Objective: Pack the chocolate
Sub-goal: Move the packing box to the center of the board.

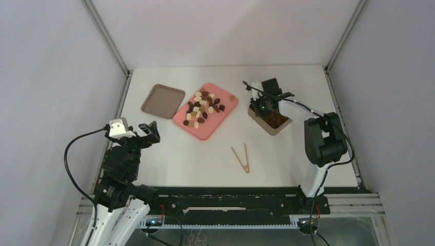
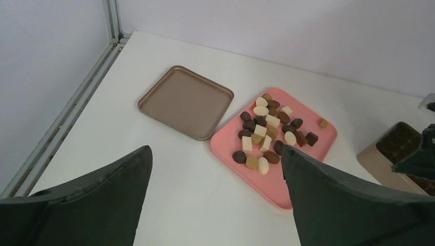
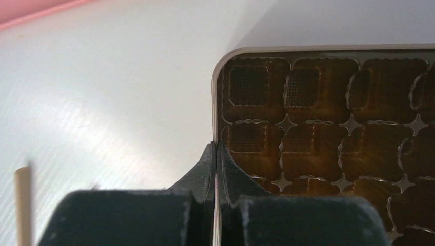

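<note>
The chocolate (image 1: 204, 108) is a heap of dark brown, mid brown and cream pieces on a pink tray (image 1: 205, 134) at mid table, also seen in the left wrist view as chocolate (image 2: 272, 128) on the tray (image 2: 267, 182). The square tan tin (image 1: 276, 123) with its dark gridded insert (image 3: 318, 128) stands to the right. My right gripper (image 3: 215, 146) is shut on the tin's thin left wall (image 3: 215, 102); from above the gripper (image 1: 258, 106) sits at the tin's far left edge. My left gripper (image 2: 216, 148) hangs open near the table's left side, holding nothing.
A flat brown lid (image 1: 163, 101) lies left of the pink tray. Thin wooden tongs (image 1: 242, 158) lie in front of the tray, toward the near edge; one tip of the tongs (image 3: 23, 205) shows in the right wrist view. Grey walls close in the table.
</note>
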Tool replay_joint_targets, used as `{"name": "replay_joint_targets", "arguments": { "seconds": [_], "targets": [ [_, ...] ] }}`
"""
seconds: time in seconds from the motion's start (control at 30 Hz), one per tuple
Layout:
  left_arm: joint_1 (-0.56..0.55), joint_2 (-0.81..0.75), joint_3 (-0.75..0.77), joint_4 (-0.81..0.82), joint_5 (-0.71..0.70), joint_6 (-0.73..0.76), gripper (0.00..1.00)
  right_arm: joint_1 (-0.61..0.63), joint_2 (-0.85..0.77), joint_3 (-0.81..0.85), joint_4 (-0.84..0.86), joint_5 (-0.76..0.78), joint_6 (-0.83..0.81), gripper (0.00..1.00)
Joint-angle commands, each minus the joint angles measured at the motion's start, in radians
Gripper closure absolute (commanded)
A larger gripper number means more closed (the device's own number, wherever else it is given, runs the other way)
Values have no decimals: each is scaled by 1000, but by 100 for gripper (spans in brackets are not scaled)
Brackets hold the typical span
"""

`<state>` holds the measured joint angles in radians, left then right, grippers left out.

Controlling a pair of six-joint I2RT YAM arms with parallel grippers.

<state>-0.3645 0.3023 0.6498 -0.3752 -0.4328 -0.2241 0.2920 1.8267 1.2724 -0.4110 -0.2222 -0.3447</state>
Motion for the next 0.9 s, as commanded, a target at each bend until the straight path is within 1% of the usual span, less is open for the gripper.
{"name": "replay_joint_targets", "arguments": {
  "seconds": [0.0,0.17,0.37,0.57,0.8,0.87],
  "targets": [
    [-5,-11,-19,47,22,25,0,90,-64,-4,-39,-37,-30,100],
    [-6,-16,-21,46,25,25,0,191,-79,-27,-53,-18,-1,100],
    [-5,-16,-21,45,29,22,0,320,-113,-90,-16,19,55,100],
    [-7,-13,-21,44,32,18,0,408,-122,-106,-1,61,79,100],
    [-7,-1,-21,41,31,16,0,442,-127,-105,73,79,85,100],
    [-7,3,-21,39,31,13,0,446,-126,-105,92,90,101,98]
  ]
}}
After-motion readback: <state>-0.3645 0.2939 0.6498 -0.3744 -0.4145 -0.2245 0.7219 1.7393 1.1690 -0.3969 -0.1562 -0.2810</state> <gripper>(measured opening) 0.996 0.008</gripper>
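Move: The right hand already pinches the packing box's near-left wall; the box's middle is about 6 cm to its right and 1 cm ahead. The clear spot near the board's centre lies some 8 cm left and 7 cm back. The pink tray is about 23 cm left and 3 cm ahead, the tongs 6 cm left and 18 cm back. From the left hand, the box is roughly 49 cm right, 20 cm ahead and well below. Right hand, still pinching, drags the box 13 cm left and 11 back towards mid-board, turning 20° counter-clockwise. ##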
